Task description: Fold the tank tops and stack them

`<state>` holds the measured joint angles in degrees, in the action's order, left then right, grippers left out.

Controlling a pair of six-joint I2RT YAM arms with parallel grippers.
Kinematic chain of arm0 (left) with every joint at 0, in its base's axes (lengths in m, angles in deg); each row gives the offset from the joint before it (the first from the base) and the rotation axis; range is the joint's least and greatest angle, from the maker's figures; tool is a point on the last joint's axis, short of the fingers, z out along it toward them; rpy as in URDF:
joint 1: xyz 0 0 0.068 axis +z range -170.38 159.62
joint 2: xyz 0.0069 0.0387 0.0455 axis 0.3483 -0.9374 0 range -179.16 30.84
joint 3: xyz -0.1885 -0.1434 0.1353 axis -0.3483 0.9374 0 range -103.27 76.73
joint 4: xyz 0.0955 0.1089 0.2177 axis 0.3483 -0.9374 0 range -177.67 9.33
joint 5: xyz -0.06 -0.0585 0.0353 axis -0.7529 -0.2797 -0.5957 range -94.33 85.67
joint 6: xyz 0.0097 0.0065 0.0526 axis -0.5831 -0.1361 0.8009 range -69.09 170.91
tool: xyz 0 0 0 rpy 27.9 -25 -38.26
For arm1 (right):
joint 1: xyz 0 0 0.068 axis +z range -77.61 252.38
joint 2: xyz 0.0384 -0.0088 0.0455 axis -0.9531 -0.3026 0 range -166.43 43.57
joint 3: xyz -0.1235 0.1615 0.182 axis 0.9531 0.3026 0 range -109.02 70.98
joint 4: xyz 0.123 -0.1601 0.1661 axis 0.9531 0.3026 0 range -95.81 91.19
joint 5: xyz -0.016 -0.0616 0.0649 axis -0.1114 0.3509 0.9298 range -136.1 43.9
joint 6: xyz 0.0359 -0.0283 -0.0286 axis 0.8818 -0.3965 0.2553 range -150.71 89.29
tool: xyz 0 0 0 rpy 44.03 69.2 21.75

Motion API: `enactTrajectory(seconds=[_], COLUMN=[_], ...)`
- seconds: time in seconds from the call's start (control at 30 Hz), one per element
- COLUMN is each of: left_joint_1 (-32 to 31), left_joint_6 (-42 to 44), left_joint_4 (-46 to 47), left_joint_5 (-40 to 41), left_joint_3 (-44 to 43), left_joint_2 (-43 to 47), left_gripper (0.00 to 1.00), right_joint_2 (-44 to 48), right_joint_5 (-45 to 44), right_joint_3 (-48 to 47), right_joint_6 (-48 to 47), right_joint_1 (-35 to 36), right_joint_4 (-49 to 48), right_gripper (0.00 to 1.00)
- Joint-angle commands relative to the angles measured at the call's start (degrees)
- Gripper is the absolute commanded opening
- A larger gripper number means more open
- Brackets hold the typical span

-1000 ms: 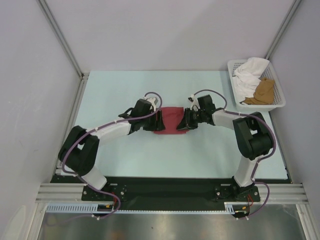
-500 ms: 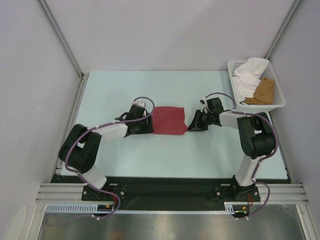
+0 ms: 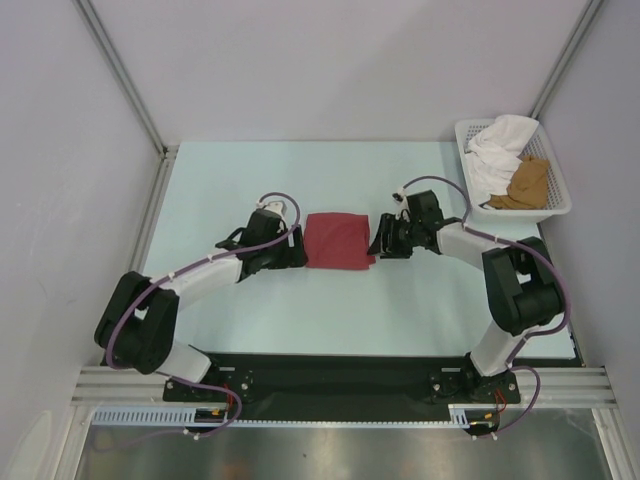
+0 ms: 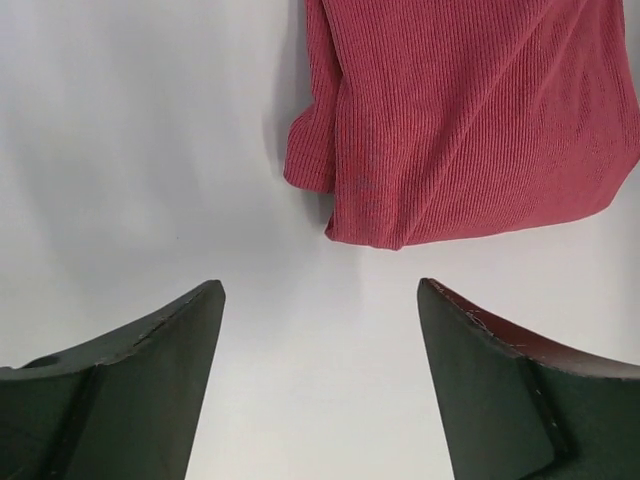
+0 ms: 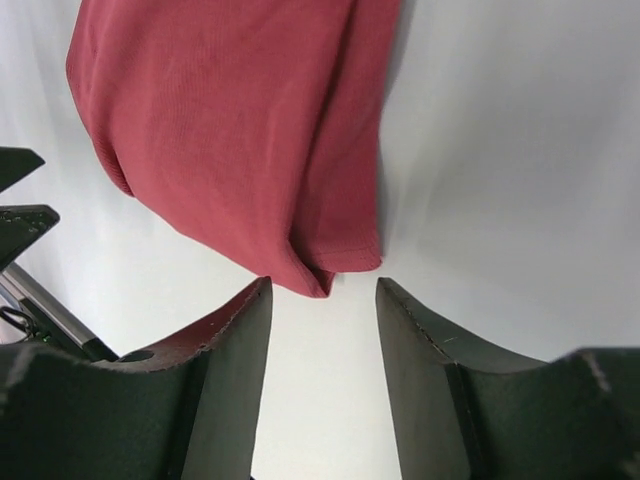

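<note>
A dark red tank top [image 3: 338,241] lies folded into a small rectangle at the middle of the table. My left gripper [image 3: 298,250] sits just off its left edge, open, with nothing between the fingers; in the left wrist view the red cloth [image 4: 460,120] lies ahead of the left gripper [image 4: 320,290]. My right gripper [image 3: 378,243] is at the cloth's right edge, open and empty; the right wrist view shows the fold's corner [image 5: 310,275] just ahead of the right gripper [image 5: 323,285]. A tan-brown tank top [image 3: 525,183] lies crumpled in the basket.
A white mesh basket [image 3: 560,205] stands at the back right of the table, holding a white cloth [image 3: 497,150] beside the tan one. Grey walls enclose the table on three sides.
Both grippers let go of the red tank top and drew back to its left and right edges. It now lies flat and folded. The right jaws are now closing.
</note>
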<state>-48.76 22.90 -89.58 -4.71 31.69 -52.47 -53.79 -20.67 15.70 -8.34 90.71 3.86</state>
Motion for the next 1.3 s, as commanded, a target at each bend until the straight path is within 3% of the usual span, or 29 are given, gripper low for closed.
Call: enactTrajectory(seconds=[0.0,0.17,0.3,0.33,0.4,0.6,0.87,0.97,1.07,1.13,1.17,1.27], left_joint_1=[-0.27,-0.36,-0.27,-0.27,-0.36,-0.79,-3.52,-3.61,-3.79,-3.96,-3.96,-3.70], left_joint_6=[0.15,-0.55,-0.47,-0.38,-0.29,-0.12,0.15,0.24,0.59,0.85,1.29,1.99], left_joint_4=[-0.67,-0.06,-0.23,-0.41,-0.50,0.91,0.91,1.17,1.52,1.00,0.21,-3.48], left_joint_5=[-1.37,-2.25,-2.43,-2.34,-2.34,-3.92,-3.05,-3.66,-4.27,-4.19,-3.58,1.86], left_joint_3=[-4.26,-5.85,-6.91,-7.17,-7.35,-7.61,-10.16,-10.86,-11.21,-11.30,-11.65,-11.57], left_joint_2=[-1.32,-3.70,-5.02,-5.63,-6.34,-8.44,-12.05,-13.63,-14.95,-15.39,-15.65,-14.09], left_gripper=[0.83,0.72,0.61,0.56,0.53,0.49,0.54,0.44,0.27,0.05,0.00,0.00], right_joint_2=[-1.60,-4.32,-5.65,-5.56,-4.77,-1.17,-1.78,-1.87,-1.78,-1.87,-1.87,-1.34], right_joint_5=[-0.73,-2.14,-4.51,-6.08,-6.88,-6.45,-5.04,-4.95,-4.86,-5.04,-5.30,-6.44], right_joint_3=[-2.89,-5.00,-5.62,-5.36,-4.57,-1.23,-0.87,-0.87,-0.96,-0.96,-1.22,-1.05], right_joint_6=[-1.19,-2.33,-2.95,-3.12,-3.04,-2.51,-2.42,-2.33,-2.42,-2.16,-2.07,-1.98], right_joint_1=[2.23,4.43,5.14,4.97,4.61,3.38,3.47,3.38,3.29,2.94,2.68,1.37], right_joint_4=[0.35,1.93,4.03,4.82,5.01,4.22,3.60,3.51,3.69,3.95,4.21,5.62], right_gripper=[0.51,0.44,0.20,0.08,0.00,0.00,0.00,0.00,0.00,0.00,0.00,0.00])
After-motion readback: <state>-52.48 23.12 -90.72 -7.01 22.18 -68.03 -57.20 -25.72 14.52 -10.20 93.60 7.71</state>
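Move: The tank top's near-left corner lies about 4 cm to my left hand's right, 1 cm ahead and 4 cm below. From that hand, the middle of the folded tank top is about 7 cm ahead, 11 cm right and 5 cm below. My right hand goes for the near-right corner, about 3 cm to its left, 1 cm back and 3 cm below; the middle is some 4 cm ahead and 10 cm left, 4 cm below. With my right hand I dip about 2.5 cm down and as far left onto the near-right corner, shut the fingers on it, then draw it back right about 2 cm and hold. My left hand, narrowing its fingers, works about 4 cm to the right and then down as much, its fingers tipping slightly steeper, and pinches the near-left corner once the right is already holding. ##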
